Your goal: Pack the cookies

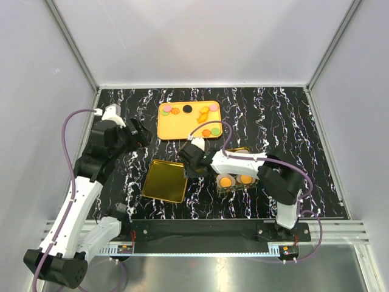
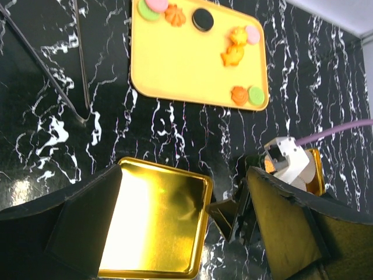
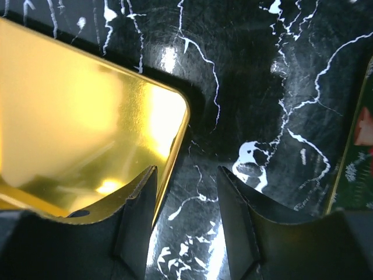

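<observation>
Several cookies lie on the orange tray: orange, pink and green ones and a black one. More orange cookies sit in a gold tin under my right arm. A gold lid lies flat left of the tin. My right gripper is low at the lid's right rim, straddling it with its jaws apart: the left finger is over the lid, the right finger over the table. My left gripper hangs open high over the table, left of the orange tray, holding nothing.
The black marbled table is ringed by grey walls. My right gripper shows just right of the lid in the left wrist view. A purple cable loops over the right arm near the tray's lower right corner.
</observation>
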`<state>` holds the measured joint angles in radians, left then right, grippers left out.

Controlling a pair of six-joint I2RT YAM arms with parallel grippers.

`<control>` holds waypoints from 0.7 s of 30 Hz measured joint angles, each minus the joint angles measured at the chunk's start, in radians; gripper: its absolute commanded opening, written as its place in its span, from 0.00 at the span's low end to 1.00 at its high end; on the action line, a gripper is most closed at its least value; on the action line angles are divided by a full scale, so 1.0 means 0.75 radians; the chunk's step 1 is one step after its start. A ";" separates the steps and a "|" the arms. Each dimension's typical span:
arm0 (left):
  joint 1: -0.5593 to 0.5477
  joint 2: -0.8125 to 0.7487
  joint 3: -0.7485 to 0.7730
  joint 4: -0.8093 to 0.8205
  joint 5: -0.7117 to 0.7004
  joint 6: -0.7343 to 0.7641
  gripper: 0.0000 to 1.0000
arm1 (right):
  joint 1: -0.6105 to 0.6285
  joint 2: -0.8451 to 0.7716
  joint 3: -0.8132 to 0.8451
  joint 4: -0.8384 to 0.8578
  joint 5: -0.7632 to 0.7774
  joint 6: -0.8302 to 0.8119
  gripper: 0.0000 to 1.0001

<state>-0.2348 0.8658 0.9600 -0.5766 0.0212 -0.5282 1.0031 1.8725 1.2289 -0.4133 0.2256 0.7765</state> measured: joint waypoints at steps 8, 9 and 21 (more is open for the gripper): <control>0.000 -0.002 -0.025 0.006 0.049 0.001 0.95 | 0.006 0.084 0.046 0.015 -0.001 0.067 0.41; 0.000 -0.002 -0.027 0.005 0.050 0.002 0.96 | 0.007 0.091 0.051 0.018 0.001 0.070 0.39; 0.000 -0.002 -0.044 0.033 0.104 0.003 0.97 | -0.004 0.114 0.072 0.028 -0.028 0.004 0.00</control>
<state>-0.2348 0.8646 0.9268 -0.5518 0.0990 -0.5262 1.0000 1.9583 1.2831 -0.3923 0.2047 0.7792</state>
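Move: The open right gripper sits low over the gold tray's right rim, near its far right corner; the tray's middle is about 8 cm to its left, 3 cm back and 2 cm below. The box of paper cups stands roughly 17 cm to the gripper's right and 2 cm farther out, the yellow cookie tray some 20 cm straight ahead. From the raised left gripper, the gold tray lies about 5 cm back, 7 cm right and 24 cm down. Shut the half-open right gripper on the gold tray's right rim, just behind the far right corner, one finger inside the tray and one outside. Ease down and to the left about 1.5 cm each as the fingers come together, keeping the wrist's attitude, and end with the rim pinched between the tips. ##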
